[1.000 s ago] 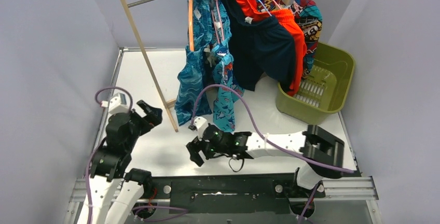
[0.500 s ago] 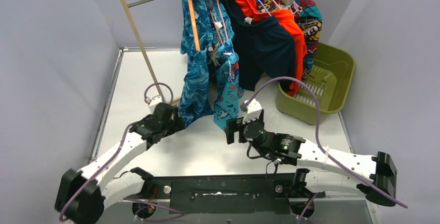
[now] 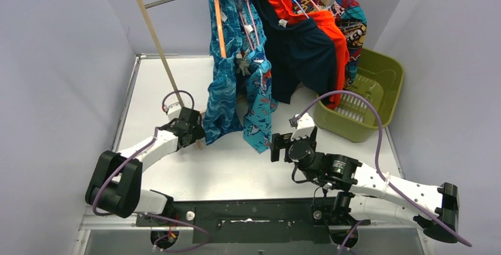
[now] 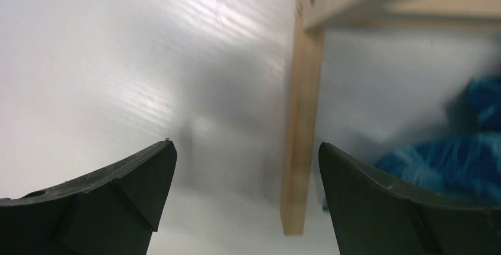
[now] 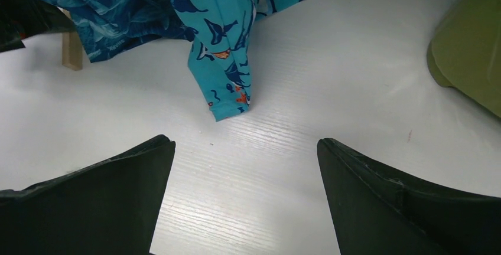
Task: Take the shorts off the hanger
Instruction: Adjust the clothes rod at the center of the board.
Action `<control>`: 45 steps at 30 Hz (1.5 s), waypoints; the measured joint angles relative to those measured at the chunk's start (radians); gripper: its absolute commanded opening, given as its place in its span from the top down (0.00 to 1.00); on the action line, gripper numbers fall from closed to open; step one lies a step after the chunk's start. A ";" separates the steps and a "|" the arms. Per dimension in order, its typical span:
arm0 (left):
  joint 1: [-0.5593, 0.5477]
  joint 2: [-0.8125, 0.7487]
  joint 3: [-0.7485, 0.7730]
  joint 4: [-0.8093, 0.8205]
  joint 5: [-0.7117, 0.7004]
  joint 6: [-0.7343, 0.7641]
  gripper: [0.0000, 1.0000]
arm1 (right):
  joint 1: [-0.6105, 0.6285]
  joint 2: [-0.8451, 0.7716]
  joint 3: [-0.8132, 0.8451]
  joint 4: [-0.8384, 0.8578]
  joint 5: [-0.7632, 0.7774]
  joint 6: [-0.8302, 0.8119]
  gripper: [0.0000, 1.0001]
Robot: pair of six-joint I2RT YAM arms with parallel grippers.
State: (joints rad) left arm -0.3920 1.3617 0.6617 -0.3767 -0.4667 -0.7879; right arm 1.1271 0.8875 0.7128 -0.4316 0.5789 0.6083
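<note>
Several shorts hang on hangers from the rack's rail: teal leaf-print shorts (image 3: 223, 95) on an orange hanger (image 3: 220, 25), turquoise cartoon-print shorts (image 3: 260, 107), navy shorts (image 3: 301, 60), orange-red shorts (image 3: 338, 48) and a multicolour pair (image 3: 353, 25). My left gripper (image 3: 192, 130) is low by the rack's foot, just left of the leaf-print hem, open and empty. In its wrist view (image 4: 245, 149) the wooden foot (image 4: 301, 137) stands between the fingers, farther off. My right gripper (image 3: 277, 147) is open just right of the cartoon-print hem (image 5: 227, 42), holding nothing (image 5: 245, 143).
A green basket (image 3: 378, 90) stands at the back right, under the orange-red and multicolour pairs. The rack's slanted wooden post (image 3: 159, 48) runs down to the table beside my left gripper. Grey walls close in on both sides.
My left gripper has come down by the rack's foot, and my right gripper has moved right and up from in front of the two blue pairs. The two blue pairs have swung and now hang straighter.
</note>
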 measured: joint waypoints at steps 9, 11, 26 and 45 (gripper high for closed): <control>0.146 0.209 0.130 0.171 -0.003 0.107 0.14 | -0.032 -0.099 -0.026 -0.082 0.034 0.010 0.00; 0.164 0.256 0.170 0.193 -0.002 0.126 0.15 | -0.039 -0.114 -0.026 -0.096 0.036 0.011 0.00; 0.384 0.505 0.422 0.308 0.130 0.262 0.17 | -0.135 -0.138 0.035 -0.371 0.174 0.137 0.02; 0.517 0.521 0.393 0.409 0.250 0.262 0.41 | -1.077 0.192 0.282 -0.254 -0.386 -0.217 0.02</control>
State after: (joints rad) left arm 0.1246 1.8824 1.0546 0.0326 -0.2169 -0.5262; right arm 0.0505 1.0798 0.9943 -0.6853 0.1932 0.3912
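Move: The near end of the clothes rod's left foot bar lies only about 4 cm to the left hand's right and 3 cm back, just below the fingers; the post's foot stands some 10 cm ahead and 1 cm left, and the blue leaf shorts' hem some 10 cm right, 3 cm ahead. From the right hand the green basket sits roughly 21 cm ahead, 31 cm right and 10 cm lower, with the orange shorts' leg about 18 cm ahead, 20 cm right, and the whale shorts' hem 5 cm ahead, 11 cm left. The left hand stays low over the table and shoves the rod's foot bar away from the base and to the left, about 18 cm forward and 13 cm left, the last bit purely leftward with the right-hand finger against the bar, while its fingers draw in to roughly two thirds open without shutting on it. Meanwhile the right hand, wide open and empty, sweeps about 22 cm right, first level and then also forward some 11 cm, swinging clockwise nearly 40 degrees to end over the basket's near rim beside the orange shorts. ##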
